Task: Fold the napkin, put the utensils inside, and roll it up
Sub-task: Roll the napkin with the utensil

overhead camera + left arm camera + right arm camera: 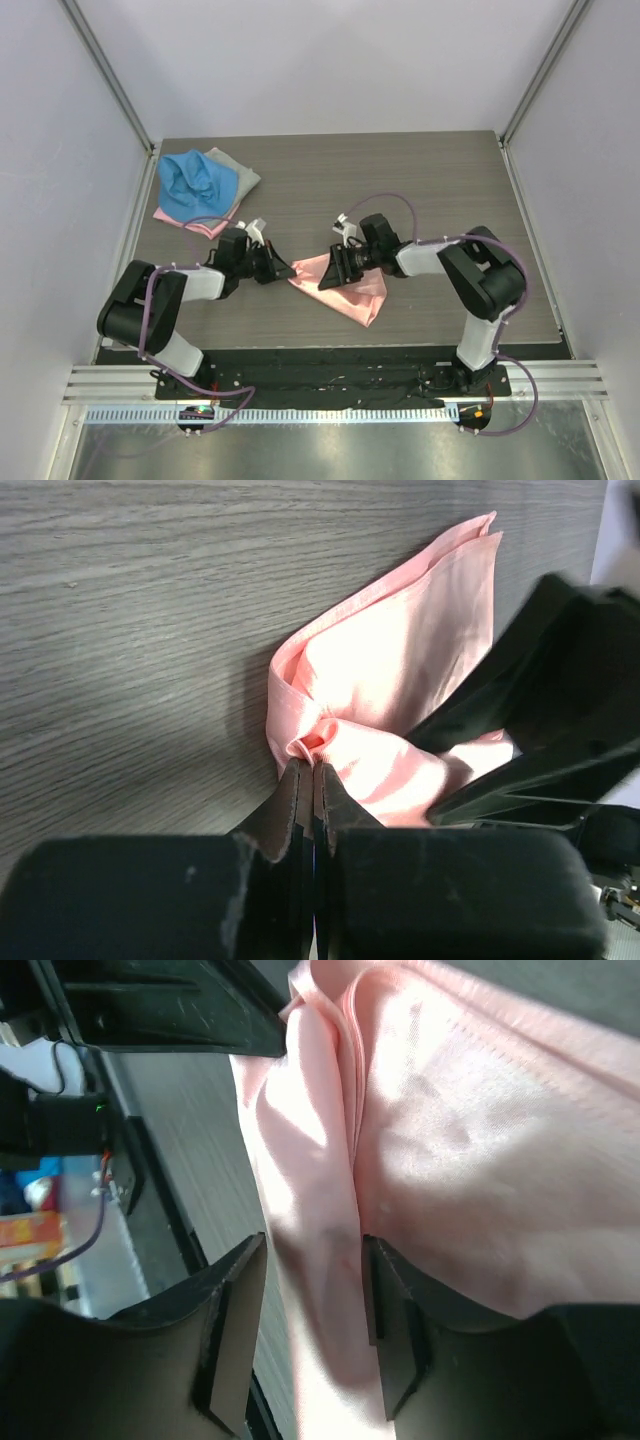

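Note:
The salmon-pink napkin (pixel 345 288) lies crumpled in folds on the table between my two arms. My left gripper (pixel 286 270) meets its left tip. In the left wrist view that gripper (pixel 306 768) is shut, pinching a bunched fold of the napkin (pixel 400 670). My right gripper (pixel 334 268) is over the cloth from the right. In the right wrist view it (pixel 312 1282) stands open astride a ridge of the napkin (pixel 480 1150), with a gap beside its left finger (pixel 235 1305). No utensils are in view.
A blue cloth (pixel 195 183) lies on a grey cloth (pixel 238 170) and a pink one (pixel 192 221) at the table's back left. The metal rail (pixel 330 385) carrying the arm bases runs along the near edge. White walls enclose the table.

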Controlling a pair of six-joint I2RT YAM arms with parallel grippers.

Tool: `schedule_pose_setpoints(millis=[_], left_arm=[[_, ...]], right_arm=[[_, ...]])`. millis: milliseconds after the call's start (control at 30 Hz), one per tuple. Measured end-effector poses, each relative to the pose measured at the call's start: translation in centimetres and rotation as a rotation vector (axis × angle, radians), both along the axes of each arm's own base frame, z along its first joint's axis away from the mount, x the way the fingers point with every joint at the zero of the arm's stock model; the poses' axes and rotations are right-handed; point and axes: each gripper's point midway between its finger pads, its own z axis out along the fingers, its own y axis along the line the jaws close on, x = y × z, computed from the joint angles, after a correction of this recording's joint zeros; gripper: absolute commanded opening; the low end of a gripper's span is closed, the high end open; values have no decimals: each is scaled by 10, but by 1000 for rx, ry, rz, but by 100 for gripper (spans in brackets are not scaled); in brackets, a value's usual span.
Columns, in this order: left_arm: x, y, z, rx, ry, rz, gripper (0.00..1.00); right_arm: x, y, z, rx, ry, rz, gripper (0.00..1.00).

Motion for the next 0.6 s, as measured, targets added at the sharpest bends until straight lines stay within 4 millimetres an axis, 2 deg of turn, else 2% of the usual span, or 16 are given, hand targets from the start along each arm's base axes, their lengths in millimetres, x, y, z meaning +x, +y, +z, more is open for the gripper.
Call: schedule_pose_setpoints(millis=[33,200,267,333,400,500,600], left_arm=[[0,0,0,4,10,0,0],[2,0,3,34,76,4,0],[2,1,4,48,108,7,0],[2,2,5,61,139,10,0],[0,3,6,75,173,12,0],[-2,3,8,89,210,13,0],[-4,5,9,103,240,15,0]], right_arm=[[6,-4,5,-40,-39,-28,59],[23,-9,45,-169,-298,-97,68],[18,-1,60,-222,-431,-96,69],[4,12,67,-266,-550,-59,70],[-10,21,65,-343,-671,-29,70],[-30,27,49,-481,-815,34,71],[-32,22,31,-622,-926,65,72]])
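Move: The right hand's fingers, part open, are right at the napkin's rolled near edge; the stretch it goes for next lies about 4 cm back, 2 cm to its left and 1 cm lower. The left gripper's pinched corner is some 3 cm ahead and 7 cm left of the right hand. The roll's free end lies about 8 cm back and 8 cm right of the right hand. The left hand already has its corner of the napkin between its tips. Up and slightly forward first, the right hand comes off the rolled edge to some 6 cm higher, fingers opening wider, then swings back and left about 5 cm and sinks halfway down over the roll. Its wrist turns some 65 degrees, bringing the fingers from leftward to forward-left and steeper down. The left hand keeps its pinch on the corner, hardly shifting, and tips some 15 degrees steeper. ##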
